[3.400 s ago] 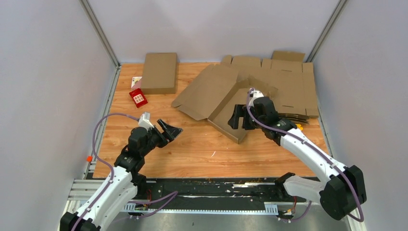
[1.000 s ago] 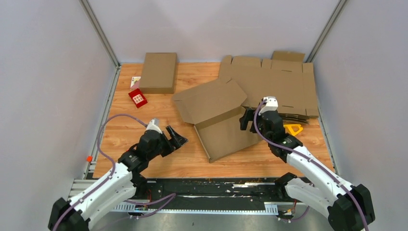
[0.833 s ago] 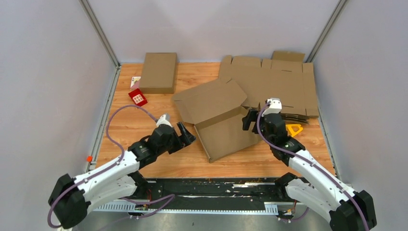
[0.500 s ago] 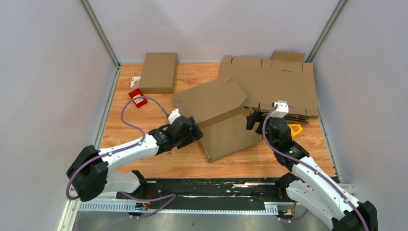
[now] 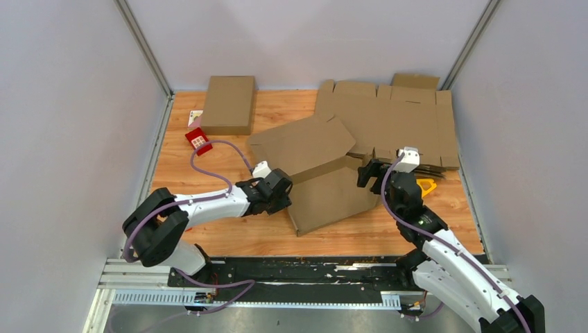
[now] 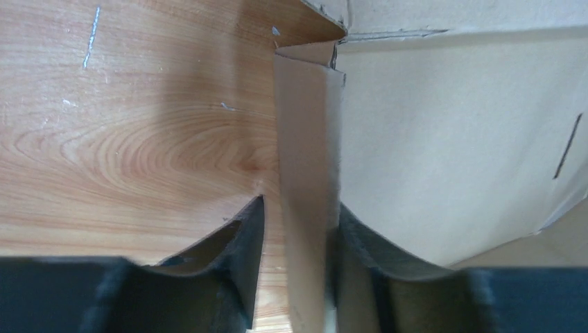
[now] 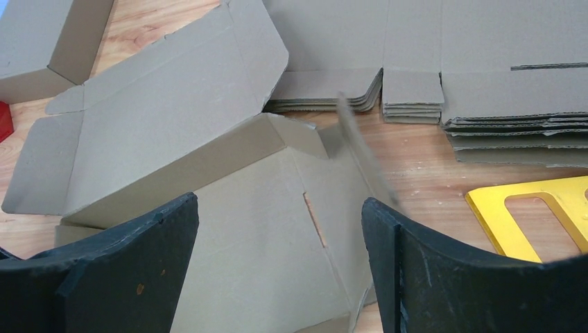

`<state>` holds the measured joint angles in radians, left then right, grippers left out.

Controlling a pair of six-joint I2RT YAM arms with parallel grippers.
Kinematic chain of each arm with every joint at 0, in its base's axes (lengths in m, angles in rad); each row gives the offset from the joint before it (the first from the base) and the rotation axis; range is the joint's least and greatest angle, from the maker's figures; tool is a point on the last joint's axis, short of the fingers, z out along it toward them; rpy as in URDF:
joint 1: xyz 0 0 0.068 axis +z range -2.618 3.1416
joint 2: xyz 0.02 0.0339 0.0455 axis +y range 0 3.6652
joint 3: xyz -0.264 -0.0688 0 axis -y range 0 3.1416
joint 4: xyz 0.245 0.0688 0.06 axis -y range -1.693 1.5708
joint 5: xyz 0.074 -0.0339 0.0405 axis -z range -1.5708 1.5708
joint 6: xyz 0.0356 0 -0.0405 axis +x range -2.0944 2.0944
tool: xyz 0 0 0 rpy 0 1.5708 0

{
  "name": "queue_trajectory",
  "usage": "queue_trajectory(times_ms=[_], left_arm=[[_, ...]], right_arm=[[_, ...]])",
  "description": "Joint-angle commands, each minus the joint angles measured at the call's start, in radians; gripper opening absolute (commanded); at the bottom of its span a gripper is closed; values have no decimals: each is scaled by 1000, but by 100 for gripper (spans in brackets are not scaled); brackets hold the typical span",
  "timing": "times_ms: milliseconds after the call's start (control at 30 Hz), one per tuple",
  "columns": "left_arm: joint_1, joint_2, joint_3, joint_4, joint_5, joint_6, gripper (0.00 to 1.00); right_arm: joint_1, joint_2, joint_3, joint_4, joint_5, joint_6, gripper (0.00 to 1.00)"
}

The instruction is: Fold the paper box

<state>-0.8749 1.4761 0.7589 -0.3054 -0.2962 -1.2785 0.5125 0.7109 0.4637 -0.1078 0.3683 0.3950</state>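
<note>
The paper box [image 5: 326, 187] lies part-folded in the middle of the table, its lid panel [image 5: 301, 142] raised toward the back. My left gripper [image 5: 283, 198] reaches to the box's left edge. In the left wrist view, an upright side flap [image 6: 305, 139] stands between its fingers. The right finger touches the flap, while a thin gap shows beside the left finger [image 6: 246, 243]. My right gripper [image 5: 367, 172] hovers open over the box's right end. The right wrist view shows the box floor [image 7: 263, 236] beneath its jaws [image 7: 279, 201], with nothing held.
A thick pile of flat brown blanks [image 5: 409, 125] fills the back right. A closed brown box [image 5: 230, 104] sits at the back left with a red card [image 5: 198, 141] beside it. A yellow tool [image 5: 423, 186] lies right of the paper box.
My left arm swung right from the bare wood to the box's left edge, and its jaws narrowed around the side flap. The right gripper drew back slightly to the right, staying open.
</note>
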Motion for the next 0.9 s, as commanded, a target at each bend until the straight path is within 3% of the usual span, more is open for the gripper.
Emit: queue_trajectory(times_ms=[0, 33, 133, 333, 600, 867], left_arm=[[-6, -16, 42, -4, -41, 7, 38], [-6, -25, 48, -20, -55, 9, 28], [-6, -75, 78, -103, -134, 23, 15], [17, -231, 131, -218, -263, 72, 0], [115, -472, 137, -331, -266, 297, 0], [132, -643, 64, -460, -226, 560, 0]], right_arm=[[-4, -25, -13, 49, 20, 22, 87], [-3, -26, -15, 49, 21, 21, 87], [-3, -25, -15, 48, 24, 21, 87], [-3, -36, -15, 40, 29, 22, 87], [-3, -92, -33, 46, 41, 22, 86], [-4, -94, -47, 70, 24, 18, 85]])
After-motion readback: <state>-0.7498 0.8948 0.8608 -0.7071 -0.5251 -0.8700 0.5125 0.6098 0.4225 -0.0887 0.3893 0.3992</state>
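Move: The left wall of the opened paper box stands upright between my left fingers, which are already half closed around it, right at the hand point. The box floor's middle is about 13 cm to the right and 2 cm ahead. The swung-open lid is some 17 cm ahead and 4 cm right, and the red packet about 20 cm ahead and 26 cm left. From my right hand, that wall is roughly 23 cm left, 6 cm back and 14 cm below. I shut my left fingers on the box's left wall, pinching it near its mid-length. Keeping the pinch, I raise that hand about 15 cm and carry it some 12 cm to the left, away from my right hand, with the fingertips swinging forward and up by about 25 degrees. My right hand stays almost in place with its fingers open. ##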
